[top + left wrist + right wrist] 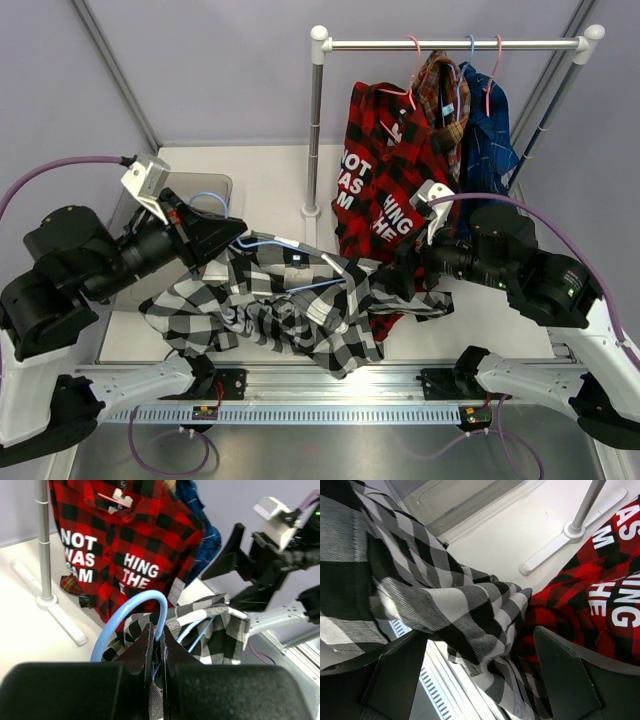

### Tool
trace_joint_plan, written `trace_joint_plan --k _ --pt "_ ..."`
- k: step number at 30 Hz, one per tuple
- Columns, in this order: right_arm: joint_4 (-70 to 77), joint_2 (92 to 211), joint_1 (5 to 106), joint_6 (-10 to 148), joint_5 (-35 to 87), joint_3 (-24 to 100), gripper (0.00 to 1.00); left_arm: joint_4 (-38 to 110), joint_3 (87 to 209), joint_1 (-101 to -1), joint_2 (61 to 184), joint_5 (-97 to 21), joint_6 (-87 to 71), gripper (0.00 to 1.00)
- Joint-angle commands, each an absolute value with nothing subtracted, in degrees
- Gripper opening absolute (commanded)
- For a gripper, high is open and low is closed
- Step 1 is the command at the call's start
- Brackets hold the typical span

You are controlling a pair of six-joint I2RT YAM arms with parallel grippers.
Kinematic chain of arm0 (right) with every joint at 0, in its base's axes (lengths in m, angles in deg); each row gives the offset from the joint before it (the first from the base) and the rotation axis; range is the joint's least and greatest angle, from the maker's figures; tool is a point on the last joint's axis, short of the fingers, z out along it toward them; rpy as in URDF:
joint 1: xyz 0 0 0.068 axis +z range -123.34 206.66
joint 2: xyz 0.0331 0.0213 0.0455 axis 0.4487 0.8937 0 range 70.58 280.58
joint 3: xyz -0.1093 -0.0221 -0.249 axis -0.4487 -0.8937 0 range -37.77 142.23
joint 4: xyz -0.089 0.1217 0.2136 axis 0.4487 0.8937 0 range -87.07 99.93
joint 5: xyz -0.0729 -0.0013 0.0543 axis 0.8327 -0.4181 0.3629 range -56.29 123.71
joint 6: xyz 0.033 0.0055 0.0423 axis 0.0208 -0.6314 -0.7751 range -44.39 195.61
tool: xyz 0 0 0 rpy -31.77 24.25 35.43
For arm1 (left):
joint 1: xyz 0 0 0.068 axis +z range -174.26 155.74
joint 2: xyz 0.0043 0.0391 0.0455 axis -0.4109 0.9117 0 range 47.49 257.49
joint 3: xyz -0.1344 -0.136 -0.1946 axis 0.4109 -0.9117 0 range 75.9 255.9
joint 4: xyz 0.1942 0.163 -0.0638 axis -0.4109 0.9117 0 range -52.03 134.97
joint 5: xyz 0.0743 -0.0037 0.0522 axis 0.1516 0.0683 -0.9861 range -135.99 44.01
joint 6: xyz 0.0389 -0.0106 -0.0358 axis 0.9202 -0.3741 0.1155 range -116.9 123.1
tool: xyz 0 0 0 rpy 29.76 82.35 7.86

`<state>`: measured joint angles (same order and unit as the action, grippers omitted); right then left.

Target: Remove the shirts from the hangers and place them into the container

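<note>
A black-and-white check shirt (265, 310) hangs spread between my two arms, still on a light blue hanger (312, 287). My left gripper (232, 243) is shut on the hanger's hook (131, 611), the wire pinched between its fingertips (156, 632). At the shirt's right end my right gripper (395, 272) stands open; the check cloth (460, 605) droops between its wide-apart fingers (480, 645) without being pinched. The red-and-black shirt (385, 170) with white lettering hangs on the rail on a pink hanger (413, 50). The smoky container (222, 185) sits behind my left arm.
The silver rail (450, 44) also carries a tartan shirt (443, 95) and a blue shirt (492, 130). Its post (314, 130) and white foot (47, 600) stand mid-table, between the container and the hanging shirts. The red shirt's hem (590, 595) lies close to my right gripper.
</note>
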<state>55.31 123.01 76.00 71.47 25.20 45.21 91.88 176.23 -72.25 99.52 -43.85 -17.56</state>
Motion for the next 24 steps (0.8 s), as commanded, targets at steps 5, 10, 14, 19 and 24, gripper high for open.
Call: trace_joint_plan --k 5,10,14,19,24 --pt "54.3 122.5 75.9 74.0 23.3 45.5 0.22 88.7 178.3 -72.3 97.9 -39.0 -19.0 0.00" --pt "52.0 120.2 75.9 71.6 21.5 43.5 0.00 88.1 177.9 -72.3 98.6 -39.5 -18.9 0.00" --pt "49.1 117.5 75.9 69.1 22.5 43.4 0.00 88.5 177.1 -72.3 99.1 -42.5 -19.0 0.00" --pt "47.5 111.8 75.9 63.3 38.9 44.7 0.00 90.1 176.9 -72.3 99.4 -49.6 -19.1 0.00" --pt "47.8 105.7 75.9 56.6 63.2 45.3 0.00 92.8 177.3 -72.3 101.5 -53.4 -18.2 0.00"
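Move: The right hand's open fingers already straddle the shoulder cloth of the black-and-white shirt, its middle only about 1 cm farther left at fingertip height. From that hand the near end of the blue hanger lies some 10 cm left and 1 cm ahead, and the red plaid shirt hangs about 15 cm ahead and 1 cm left. From the left hand, still gripping the hanger's hook, the shoulder cloth is some 27 cm right, 5 cm back and 8 cm lower. The right fingers shut on the shoulder cloth, ease back a centimetre or so, then pull it about 7 cm to the right and 6 cm up, away from the left hand, while the wrist turns some 25 degrees, tipping the fingers up and swinging them clockwise. The left hand keeps its pinch on the hanger's hook as the counter-hold, drifting back about a centimetre and then a little over two forward. ##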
